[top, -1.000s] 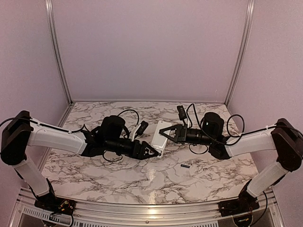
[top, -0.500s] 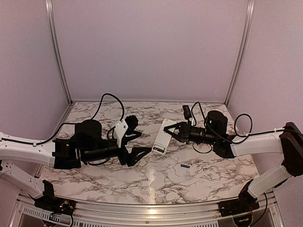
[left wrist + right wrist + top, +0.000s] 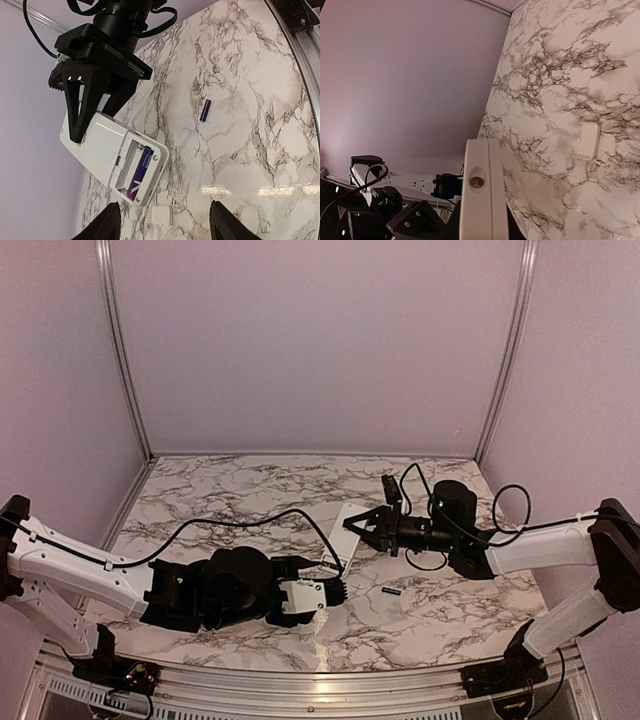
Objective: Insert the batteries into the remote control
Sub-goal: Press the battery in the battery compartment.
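Observation:
My right gripper (image 3: 360, 526) is shut on the remote control (image 3: 339, 544), holding it off the table with its plain white back showing. In the left wrist view the remote control (image 3: 102, 142) has an open compartment with one dark battery (image 3: 138, 169) lying in it, and the right gripper (image 3: 92, 100) clamps the far end. A second battery (image 3: 205, 110) lies loose on the marble, also the battery (image 3: 391, 592) seen from above. My left gripper (image 3: 165, 227) hangs open and empty, well above the table, short of the remote. The right wrist view shows the remote's end (image 3: 482, 195).
A small white cover plate (image 3: 160, 216) lies flat on the marble just below the remote, the same cover plate (image 3: 589, 141) in the right wrist view. The left arm (image 3: 210, 590) stretches across the front left. A metal rail (image 3: 305, 55) borders the table.
The left arm has pulled away from the remote and swung toward the front of the table, its gripper now pointing right. The right gripper still holds the remote, shifted slightly right.

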Controlling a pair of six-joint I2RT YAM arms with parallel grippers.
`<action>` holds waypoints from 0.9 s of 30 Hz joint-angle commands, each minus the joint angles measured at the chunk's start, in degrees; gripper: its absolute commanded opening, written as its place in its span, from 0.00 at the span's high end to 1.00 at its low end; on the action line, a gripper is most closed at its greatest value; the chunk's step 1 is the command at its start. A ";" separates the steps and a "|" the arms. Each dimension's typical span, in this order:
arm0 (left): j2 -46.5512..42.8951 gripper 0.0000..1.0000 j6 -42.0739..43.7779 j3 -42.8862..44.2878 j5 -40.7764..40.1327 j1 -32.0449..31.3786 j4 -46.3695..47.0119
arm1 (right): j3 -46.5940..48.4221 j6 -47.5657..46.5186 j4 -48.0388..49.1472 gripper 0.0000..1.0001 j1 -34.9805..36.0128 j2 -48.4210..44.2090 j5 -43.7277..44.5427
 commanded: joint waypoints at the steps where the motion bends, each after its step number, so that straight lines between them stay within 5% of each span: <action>1: 1.66 0.39 6.83 2.47 -3.51 -0.96 -0.85 | -0.63 2.95 2.04 1.00 1.63 0.48 0.78; 27: 3.44 0.61 10.67 3.92 0.91 -1.99 -6.99 | -4.64 14.65 7.86 1.00 5.76 0.87 3.45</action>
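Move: The battery compartment, with one battery already lying in it, is at the near end of the remote in my right hand. It lies roughly 3 cm ahead of my empty left hand's point, 4 cm to its right and 3 cm below, or some 9 cm back, 3 cm left and 2 cm below my right one. From my left hand, the loose battery lies about 16 cm right and 3 cm ahead, the battery cover some 9 cm ahead and 3 cm left, both about 16 cm lower. Keeping my grip on the remote, my right hand brings it about 4 cm back and down, slightly left, towards my left fingers while tipping some 10 degrees so its compartment end lifts. My left hand narrows its fingers by about a third and rolls slightly, nearly in place, then eases a centimetre or so back, right and down, its fingertips coming close over the compartment; contact can't be made out. ##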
